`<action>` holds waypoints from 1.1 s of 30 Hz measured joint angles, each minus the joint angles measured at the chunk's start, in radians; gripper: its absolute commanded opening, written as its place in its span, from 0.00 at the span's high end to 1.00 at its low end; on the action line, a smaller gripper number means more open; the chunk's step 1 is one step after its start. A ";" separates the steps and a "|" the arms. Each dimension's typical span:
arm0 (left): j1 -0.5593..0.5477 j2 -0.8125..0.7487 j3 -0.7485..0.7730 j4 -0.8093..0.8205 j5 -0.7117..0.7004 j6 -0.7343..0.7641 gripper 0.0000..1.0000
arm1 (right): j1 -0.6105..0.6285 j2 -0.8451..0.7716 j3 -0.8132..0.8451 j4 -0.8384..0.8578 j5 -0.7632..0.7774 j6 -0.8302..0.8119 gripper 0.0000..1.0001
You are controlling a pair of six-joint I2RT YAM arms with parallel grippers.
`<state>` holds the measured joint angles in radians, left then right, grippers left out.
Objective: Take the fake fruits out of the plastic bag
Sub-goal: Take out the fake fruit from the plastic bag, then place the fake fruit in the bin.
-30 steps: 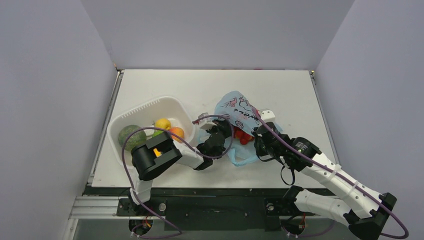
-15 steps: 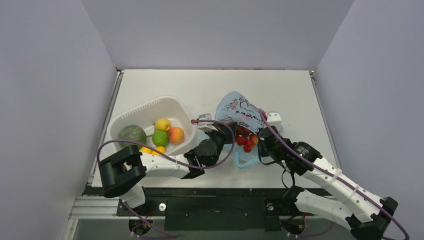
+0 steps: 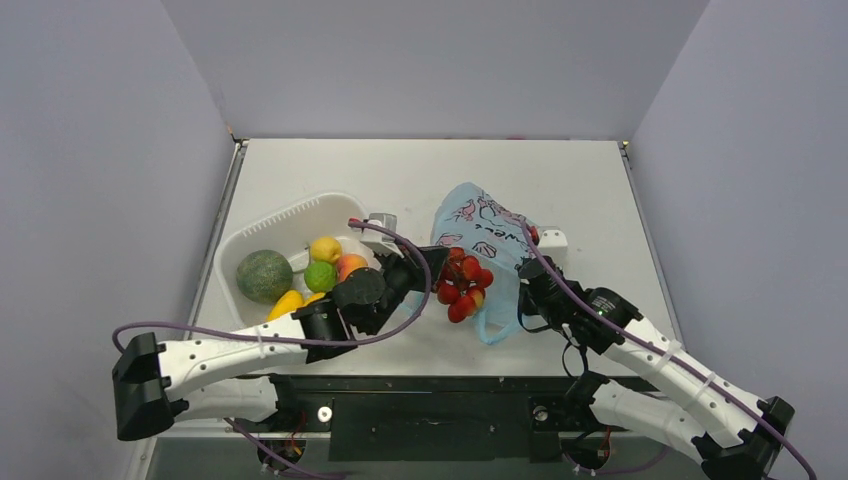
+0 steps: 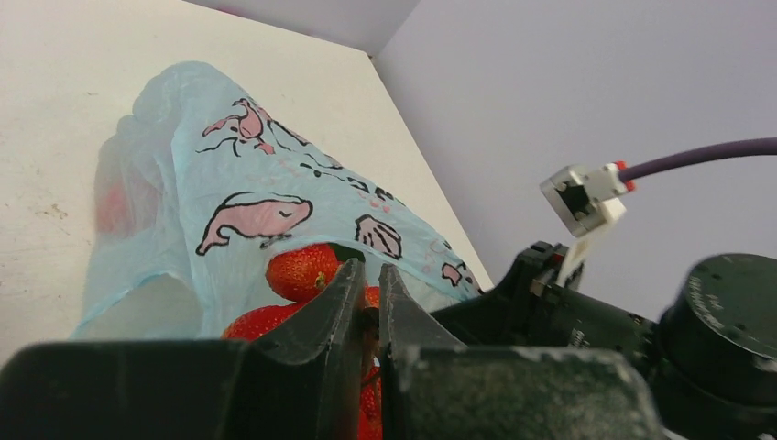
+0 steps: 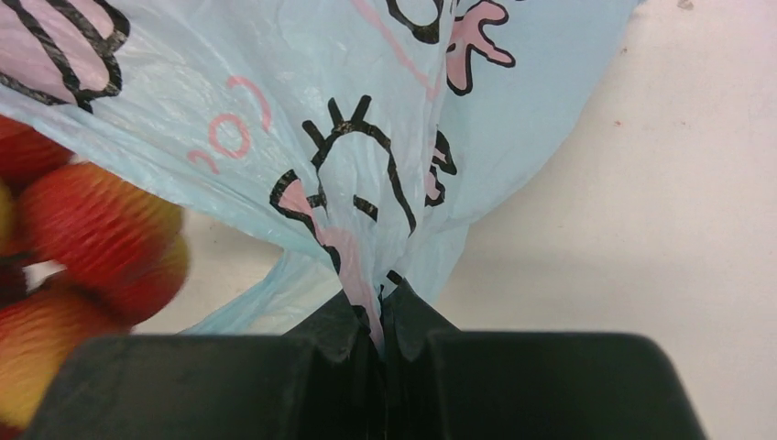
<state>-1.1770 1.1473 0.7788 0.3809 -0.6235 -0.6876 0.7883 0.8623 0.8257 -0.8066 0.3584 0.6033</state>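
The plastic bag point(image 3: 478, 222) is light blue with pink prints and lies right of centre on the table. My right gripper point(image 3: 523, 290) is shut on a bunched fold of its film point(image 5: 380, 284), at the bag's near right side. My left gripper point(image 3: 438, 270) is shut on the stem of the red berry cluster point(image 3: 462, 285), which hangs just left of the bag's mouth. In the left wrist view the berries point(image 4: 302, 270) show behind the shut fingers point(image 4: 341, 302), in front of the bag point(image 4: 229, 174). Another red piece point(image 4: 114, 197) shows faintly through the film.
A white tub point(image 3: 290, 222) stands left of the bag. It holds a green melon point(image 3: 265, 275) and yellow point(image 3: 325, 248), lime-green point(image 3: 320, 276) and peach-coloured point(image 3: 350, 265) pieces. Grey walls enclose the table on three sides.
My left arm raised its gripper, drawing the red berry cluster out of the bag's mouth toward the tub. The right gripper kept its hold on the bag.
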 measured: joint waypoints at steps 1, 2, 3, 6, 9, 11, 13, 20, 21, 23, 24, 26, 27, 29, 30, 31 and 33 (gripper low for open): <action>0.005 -0.027 0.006 -0.039 0.017 0.001 1.00 | -0.003 -0.003 -0.005 0.000 0.001 0.000 1.00; 0.016 -0.057 0.018 -0.089 0.051 0.000 1.00 | -0.004 -0.004 -0.008 -0.001 0.002 0.000 1.00; 0.031 -0.088 0.037 -0.143 0.092 0.000 1.00 | -0.005 -0.004 -0.008 -0.001 0.002 0.000 1.00; 0.056 -0.152 0.085 -0.244 0.169 0.000 1.00 | -0.010 -0.006 -0.008 0.001 0.002 -0.001 1.00; 0.060 -0.215 0.136 -0.350 0.203 0.011 1.00 | -0.010 -0.013 -0.008 0.001 0.002 -0.005 1.00; 0.061 -0.247 0.191 -0.441 0.204 0.031 1.00 | -0.010 -0.016 -0.008 0.002 0.002 -0.006 1.00; 0.066 -0.267 0.261 -0.528 0.192 0.063 1.00 | -0.011 -0.016 -0.008 0.002 0.002 -0.008 1.00; 0.133 -0.232 0.500 -0.823 0.006 0.167 1.00 | -0.011 -0.016 -0.008 0.002 0.000 -0.012 1.00; 0.148 -0.224 0.509 -0.852 -0.031 0.179 1.00 | -0.011 -0.016 -0.008 0.002 0.000 -0.012 1.00; 0.183 -0.209 0.510 -0.907 -0.085 0.202 1.00 | -0.011 -0.016 -0.008 0.002 0.000 -0.013 1.00; 0.209 -0.199 0.505 -0.930 -0.105 0.212 1.00 | -0.011 -0.017 -0.008 0.002 -0.001 -0.013 1.00; 0.275 -0.176 0.476 -0.950 -0.125 0.234 1.00 | -0.012 -0.017 -0.008 0.002 -0.005 -0.015 1.00; 0.307 -0.170 0.459 -0.952 -0.124 0.240 1.00 | -0.014 -0.018 -0.008 0.002 -0.007 -0.015 1.00; 0.388 -0.154 0.409 -0.954 -0.110 0.247 1.00 | -0.016 -0.021 -0.008 0.002 -0.008 -0.015 1.00; 0.427 -0.145 0.386 -0.950 -0.096 0.247 1.00 | -0.016 -0.023 -0.008 0.003 -0.009 -0.015 1.00; 0.469 -0.135 0.360 -0.946 -0.074 0.246 1.00 | -0.016 -0.024 -0.008 0.003 -0.010 -0.015 1.00; 0.543 -0.116 0.304 -0.925 -0.028 0.245 1.00 | -0.016 -0.027 -0.008 0.003 -0.014 -0.015 1.00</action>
<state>-0.6342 1.0309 1.0824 -0.5446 -0.6518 -0.4427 0.7727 0.8349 0.8173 -0.8040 0.3439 0.5880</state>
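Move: The left hand already holds the bunch of red fruits clear of the bag. The white container's middle lies about 32 cm to its left, 15 cm ahead and 24 cm below. In the container, the peach is some 22 cm left and 13 cm ahead of this hand, the lime about 29 cm left and 11 cm ahead. The plastic bag sits some 18 cm ahead and 12 cm right of the same hand. From the right hand, the container is about 52 cm left and 18 cm ahead. The left hand keeps its pinch on the bunch's stem and carries it away from the bag to the container, rising about 12 cm while swinging left and slightly back, then sweeping on left and forward as it sinks some 14 cm, roughly 23 cm left in all. Late in the swing the wrist turns some 50 degrees, its left side lifting and the fingers coming round from forward-right to straight ahead and tipped down, while the right hand stays in place, still pinching the bag. ##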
